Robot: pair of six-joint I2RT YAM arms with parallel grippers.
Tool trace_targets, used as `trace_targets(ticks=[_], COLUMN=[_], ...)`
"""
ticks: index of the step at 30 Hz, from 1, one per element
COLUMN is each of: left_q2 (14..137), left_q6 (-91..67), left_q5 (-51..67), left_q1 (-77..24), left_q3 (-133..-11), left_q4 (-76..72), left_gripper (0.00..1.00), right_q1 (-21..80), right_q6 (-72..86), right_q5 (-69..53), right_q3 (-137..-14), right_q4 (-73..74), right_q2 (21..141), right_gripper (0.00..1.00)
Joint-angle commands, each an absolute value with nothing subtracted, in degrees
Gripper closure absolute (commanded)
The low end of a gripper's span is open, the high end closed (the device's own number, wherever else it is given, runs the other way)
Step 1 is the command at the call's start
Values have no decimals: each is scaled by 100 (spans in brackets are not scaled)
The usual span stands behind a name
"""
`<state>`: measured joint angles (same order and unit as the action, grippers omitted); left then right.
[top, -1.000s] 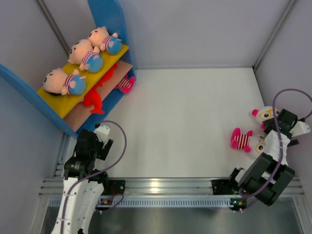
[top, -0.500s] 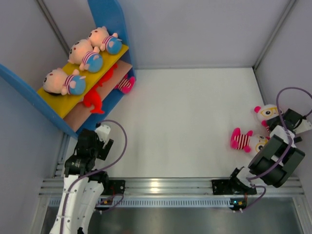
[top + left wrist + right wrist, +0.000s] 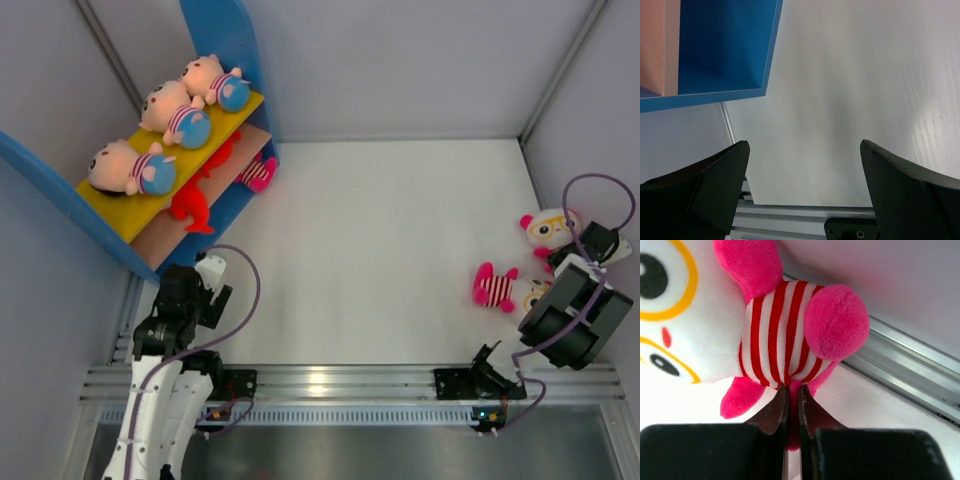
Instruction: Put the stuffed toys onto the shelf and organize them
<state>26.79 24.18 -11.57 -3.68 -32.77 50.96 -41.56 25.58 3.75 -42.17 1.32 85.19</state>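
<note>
The shelf [image 3: 215, 30] stands at the far left. Three peach dolls [image 3: 170, 110] lie on its yellow upper board, and red creatures [image 3: 190, 205] lie on the tan lower board. Two white owls lie at the right of the table: one [image 3: 500, 288] on its side, the other [image 3: 545, 228] by the right wall. My right gripper [image 3: 566, 254] is at that second owl. In the right wrist view the owl [image 3: 775, 335] fills the frame, and my right gripper [image 3: 792, 388] is shut on pink plush below its striped belly. My left gripper [image 3: 805, 150] hangs open over bare table near the shelf's corner [image 3: 725, 50].
A metal rail [image 3: 330, 380] runs along the near table edge between the arm bases. Grey walls close in the table on the left, back and right; the gripped owl lies close to the right wall's metal strip [image 3: 910, 365].
My right gripper has gone from open to shut on the owl by the right wall, and the right arm has moved slightly towards the back wall. The left arm has not moved.
</note>
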Motion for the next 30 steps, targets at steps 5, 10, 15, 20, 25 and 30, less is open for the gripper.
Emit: trace_targets(ticks=[5,10,15,20,25,30], left_q2=[2637,2593,2505,2435,2312,2294], left_q6=[2443,2443,2435,2417,2373,2382], left_q5=[-1134,-1143,-1151,-1186,-1274,-1248], left_q1=[-211,-44,184,281,299,299], left_q3=[-3296,-3296,-3287,-3287,-3252,-3234], left_q4=[4799,4799,4799,4808,4799,4790], left_gripper=[2,2,2,2,2,2], right_q1=[-2967,-1575,568,2710,3866,4701], right_q6=[2347,2917,3348,3787,4543,5140], right_q5=[728,659,1308,1898,1819,1828], right_q3=[-4965,-4975,-4869,-5501,-6431,-7434], right_q4=[341,185,-597,-826,-1151,-1178], right_q2=[7700,6901,6591,7477,9050,10473], right_gripper=[100,100,100,100,100,100])
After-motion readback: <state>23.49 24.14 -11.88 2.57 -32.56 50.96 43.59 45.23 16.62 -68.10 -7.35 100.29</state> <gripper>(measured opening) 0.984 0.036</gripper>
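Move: The right hand already has the panda toy pinched by a leg at the right wall. Its goal, the shelf's bottom level, lies some 79 cm to the left and 11 cm ahead, at about hand height. There the shelved panda is 7 cm farther out, while a red toy on the board above is about 88 cm left, 5 cm ahead and 15 cm up. The last panda lies 18 cm left and 9 cm back. From the left hand the bottom level is roughly 23 cm ahead, 6 cm right and a little lower. The right hand keeps its pinch on the panda toy's leg and lifts it off the table, first forward, up and left, then sweeping fast across to the left towards the shelf's bottom level, almost 60 cm in all and about 11 cm farther out. It peaks some 18 cm up around midway and sinks about 7 cm again on the approach, the wrist swinging some 60 degrees counter-clockwise so that the toy leads head first towards the opening. ##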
